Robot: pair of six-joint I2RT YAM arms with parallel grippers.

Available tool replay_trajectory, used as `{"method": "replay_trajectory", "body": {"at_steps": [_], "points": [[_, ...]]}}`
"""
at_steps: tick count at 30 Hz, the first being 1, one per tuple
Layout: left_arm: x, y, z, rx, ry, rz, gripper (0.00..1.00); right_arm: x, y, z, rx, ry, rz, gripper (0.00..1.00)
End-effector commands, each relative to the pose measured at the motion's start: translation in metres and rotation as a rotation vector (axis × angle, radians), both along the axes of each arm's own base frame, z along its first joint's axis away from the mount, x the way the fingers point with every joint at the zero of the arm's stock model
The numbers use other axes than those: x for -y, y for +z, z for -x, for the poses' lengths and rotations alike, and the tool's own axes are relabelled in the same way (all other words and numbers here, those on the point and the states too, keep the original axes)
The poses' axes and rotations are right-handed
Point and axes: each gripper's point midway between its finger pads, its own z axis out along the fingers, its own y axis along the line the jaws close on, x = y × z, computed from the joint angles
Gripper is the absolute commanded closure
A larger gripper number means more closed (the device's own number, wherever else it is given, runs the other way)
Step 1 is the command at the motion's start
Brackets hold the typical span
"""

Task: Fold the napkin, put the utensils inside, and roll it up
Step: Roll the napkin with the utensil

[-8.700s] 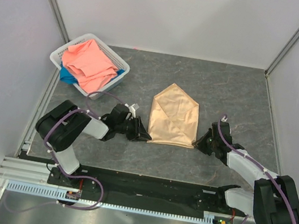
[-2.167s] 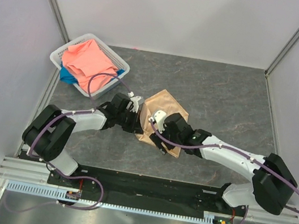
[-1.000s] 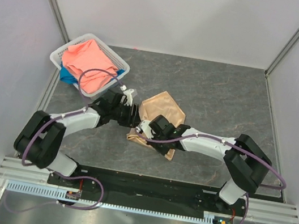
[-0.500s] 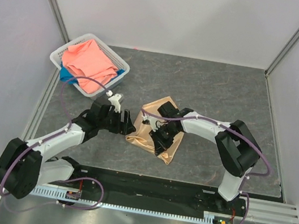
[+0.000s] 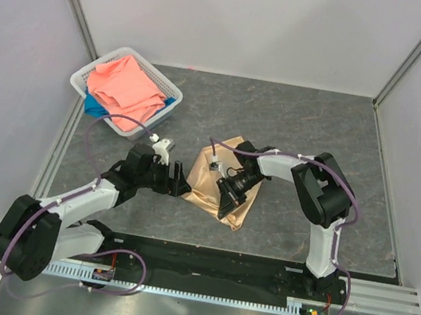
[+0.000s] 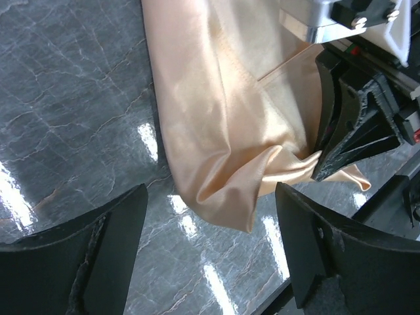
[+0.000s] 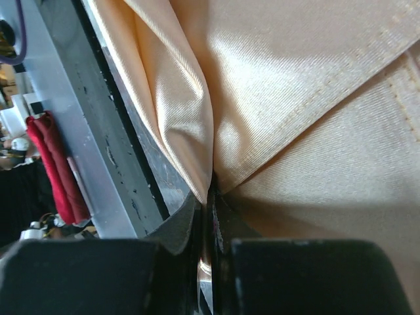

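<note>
The peach-gold satin napkin (image 5: 209, 175) lies folded and rumpled in the middle of the grey table. My right gripper (image 5: 226, 199) reaches over it from the right and is shut on a fold of it; in the right wrist view the cloth (image 7: 295, 85) is pinched between the closed fingers (image 7: 211, 197). My left gripper (image 5: 180, 185) stands open just left of the napkin's left edge, holding nothing. In the left wrist view the napkin's lower corner (image 6: 223, 197) hangs between the wide-apart fingers (image 6: 210, 197), and the right gripper (image 6: 351, 131) sits on the cloth. The utensils are hidden or out of view.
A white basket (image 5: 83, 77) stands at the back left, holding a coral-pink cloth (image 5: 125, 88) over a blue cloth (image 5: 93, 108). Grey walls close in the table on three sides. The black rail (image 5: 201, 259) with the arm bases runs along the near edge.
My left gripper has let go, opened wide and drawn back to the left of the napkin. The right gripper stays shut on the fold and has shifted left, dragging the cloth with it.
</note>
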Motion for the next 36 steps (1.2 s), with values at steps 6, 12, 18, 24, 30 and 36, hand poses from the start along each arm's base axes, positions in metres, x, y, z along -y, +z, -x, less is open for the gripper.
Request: {"method": "replay_trajectory", "body": {"at_steps": [6, 12, 18, 24, 30, 36], "points": [[0.012, 0.006, -0.007, 0.039, -0.04, 0.057, 0.18, -0.004, -0.002, -0.006, -0.043, 0.005, -0.08, 0.95], [0.013, 0.002, -0.008, 0.03, -0.038, 0.059, 0.22, -0.003, -0.001, -0.01, -0.043, -0.004, -0.086, 0.96], [0.014, -0.011, -0.014, -0.022, -0.031, 0.027, 0.28, -0.003, 0.0, -0.009, -0.052, -0.006, -0.091, 0.96], [0.014, -0.015, -0.021, -0.024, -0.025, 0.005, 0.32, -0.003, 0.0, -0.009, -0.055, -0.007, -0.094, 0.96], [0.016, -0.024, -0.026, -0.031, -0.036, -0.01, 0.36, -0.003, -0.002, -0.008, -0.059, -0.006, -0.091, 0.96], [0.017, -0.029, -0.028, -0.051, -0.039, -0.02, 0.48, -0.002, -0.003, -0.008, -0.066, -0.009, -0.089, 0.97]]}}
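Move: The left hand hangs open just over the napkin's left near corner, whose folded end lies about 5 cm below it, 1 cm farther out and 2 cm to the right. From this hand, the right gripper, shut on the near edge, is roughly 12 cm right and 4 cm back, and the napkin's right near corner 16 cm right and 6 cm back. From the right hand, the left corner lies some 10 cm left and 5 cm ahead. The left hand sinks about 3.5 cm onto the napkin's left near corner, drifting some 1.5 cm right and, late on, about 1 cm forward, with the fingers tipping down roughly 5 degrees and narrowing from nearly wide open to a little over half until the two tips straddle the folded end. Meanwhile the right hand stays in place with its shut fingers still pinching the napkin's near edge, only its wrist turning about 5 degrees, and the left finger nearer the right gripper comes up against the fold. ##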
